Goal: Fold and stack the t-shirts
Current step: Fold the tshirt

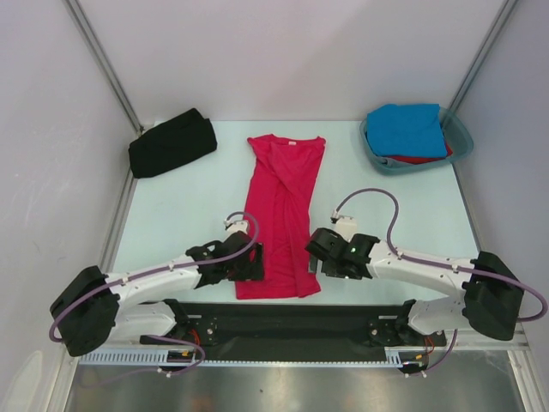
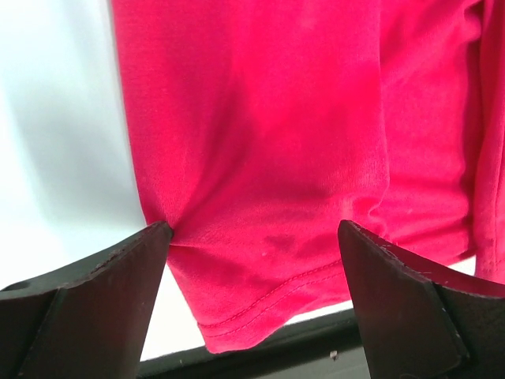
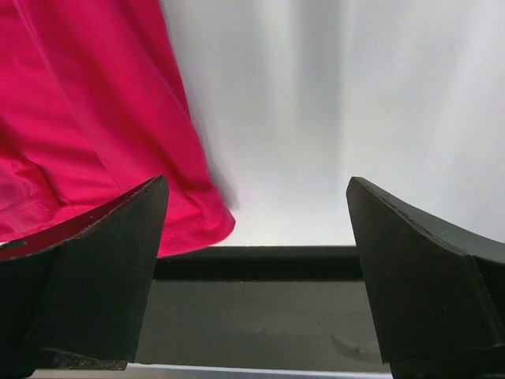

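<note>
A crimson-pink t-shirt (image 1: 283, 215) lies as a long narrow strip down the table's middle, its small white neck label at the far end. My left gripper (image 1: 251, 264) is open at its near left hem. In the left wrist view the hem corner (image 2: 260, 260) lies between the wide jaws of that gripper (image 2: 254, 229), and the left fingertip (image 2: 158, 233) touches the cloth's edge. My right gripper (image 1: 316, 256) is open beside the near right hem. The right wrist view shows that gripper (image 3: 256, 185) over bare table, with the shirt (image 3: 95, 118) to its left. A folded black t-shirt (image 1: 171, 143) rests far left.
A translucent teal tub (image 1: 460, 136) stands far right, holding a bright blue t-shirt (image 1: 413, 129) on top of a red one (image 1: 420, 160). A black strip (image 1: 292, 318) runs along the table's near edge just in front of the hem. Grey walls close in both sides.
</note>
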Controlling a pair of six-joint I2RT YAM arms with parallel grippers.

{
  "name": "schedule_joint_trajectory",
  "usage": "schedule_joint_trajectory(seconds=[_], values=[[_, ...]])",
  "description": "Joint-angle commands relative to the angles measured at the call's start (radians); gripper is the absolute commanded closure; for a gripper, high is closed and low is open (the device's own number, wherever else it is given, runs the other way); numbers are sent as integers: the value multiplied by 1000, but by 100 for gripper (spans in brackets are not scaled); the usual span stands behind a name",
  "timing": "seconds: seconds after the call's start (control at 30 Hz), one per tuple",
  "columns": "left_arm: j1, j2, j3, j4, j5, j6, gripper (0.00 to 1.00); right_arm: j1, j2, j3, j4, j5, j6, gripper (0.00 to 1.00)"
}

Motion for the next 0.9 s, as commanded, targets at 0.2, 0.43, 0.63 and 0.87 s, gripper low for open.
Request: schedule_joint_trajectory(seconds=[0.2, 0.43, 0.63, 0.87], values=[[-23, -193, 37, -223, 20, -33, 0, -114, -209, -214, 250, -244, -23, 0], [-21, -406, -6, -167, -33, -34, 0, -159, -303, -285, 342, -315, -51, 1], [-23, -405, 1, -226, -55, -70, 0, -174, -286, -304, 398, -353, -82, 3], [-24, -538, -111, -211, -8, -156, 0, -173, -305, -330, 382, -361, -91, 2]])
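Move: Both hands are open and empty. The t-shirt's near-left corner lies about 4 cm back, 3 cm left of and 2 cm below the left hand, the table's near edge some 6 cm back. For the right hand, the near-right corner is roughly 3 cm back, 3 cm left and 6 cm down, the near edge about 5 cm back. Left rises about 7 cm, then sinks leftward; right eases back towards its corner, rolling left-side-up some 25 degrees. ##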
